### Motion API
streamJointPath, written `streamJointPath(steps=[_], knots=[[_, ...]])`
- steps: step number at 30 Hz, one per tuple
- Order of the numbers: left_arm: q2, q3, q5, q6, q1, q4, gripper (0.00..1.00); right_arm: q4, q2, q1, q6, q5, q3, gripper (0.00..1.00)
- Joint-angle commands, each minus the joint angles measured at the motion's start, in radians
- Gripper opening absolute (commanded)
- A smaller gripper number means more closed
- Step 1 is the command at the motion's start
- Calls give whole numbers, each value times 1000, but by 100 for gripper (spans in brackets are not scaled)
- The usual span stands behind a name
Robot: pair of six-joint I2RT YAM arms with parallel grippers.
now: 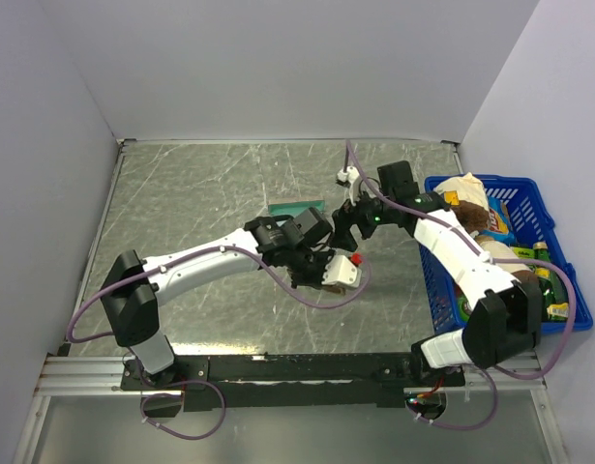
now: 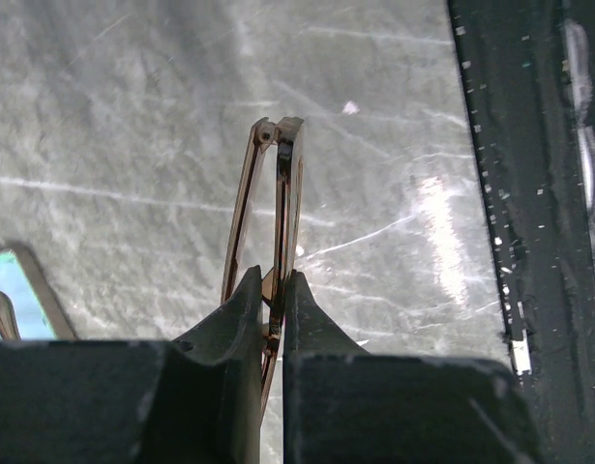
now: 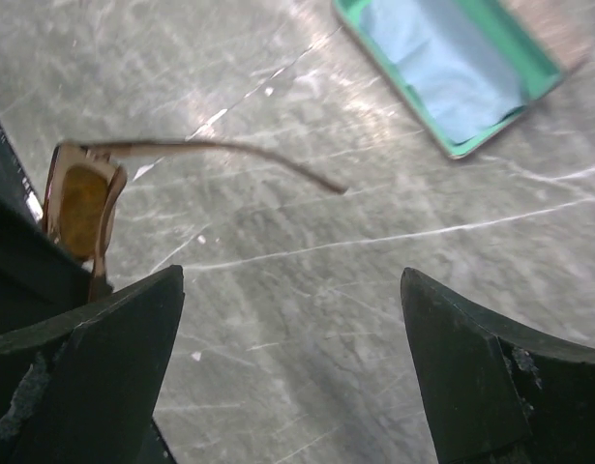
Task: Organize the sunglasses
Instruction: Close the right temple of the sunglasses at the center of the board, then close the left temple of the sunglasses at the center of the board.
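Observation:
The sunglasses [image 2: 276, 193], with amber lenses and a thin brown frame, hang above the table, pinched edge-on between my left gripper's [image 2: 274, 282] fingers. In the right wrist view the sunglasses [image 3: 81, 207] sit at the left, one temple arm sticking out to the right. My right gripper [image 3: 292, 280] stands wide open over bare table just beside them, nothing between its fingers. From above, my left gripper [image 1: 328, 274] and right gripper [image 1: 347, 224] are close together at mid-table. The case [image 3: 452, 68] lies open beyond, a light blue cloth inside.
A blue basket [image 1: 434, 280] full of assorted items stands at the right edge, beside the right arm. The case [image 1: 297, 206] lies just behind the two grippers. White walls close in the table at the back and sides.

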Motion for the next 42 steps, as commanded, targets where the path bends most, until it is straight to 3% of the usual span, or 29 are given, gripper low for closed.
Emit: streamJointPath(steps=[1,9,17,26,42], knots=[[3,-8,15,-3,-55,-3,4,97,-70,-18,38,26,-18,100],[74,83,15,-3,-139,-57,3,211,-87,-23,116,116,-65,100],[130,153,41,-24,-197,-83,4,238,-35,-23,155,92,-81,100],[183,201,9,-43,-242,-91,5,202,28,-6,125,52,-70,100],[118,193,-61,-49,-243,-83,4,24,174,38,-25,52,10,100]])
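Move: The left hand already holds the sunglasses. Their open right temple sticks out forward, its middle some 7 cm ahead of that hand, 1 cm left and level with it; the table's front edge is about 13 cm straight back and 15 cm below. From the empty right hand, the temple's middle is roughly 5 cm back, 4 cm left and 3 cm below; the green tray is about 4 cm ahead, 10 cm left and 17 cm down. Still pinching the sunglasses, the left hand draws them back about 8 cm towards the table's front edge and 5 cm right, sinking 2 cm and turning some 10 degrees clockwise. The right hand, staying wide open with no touch to be seen, first eases 3 cm forward, slightly up and right, then sinks roughly 8 cm while coming back. ##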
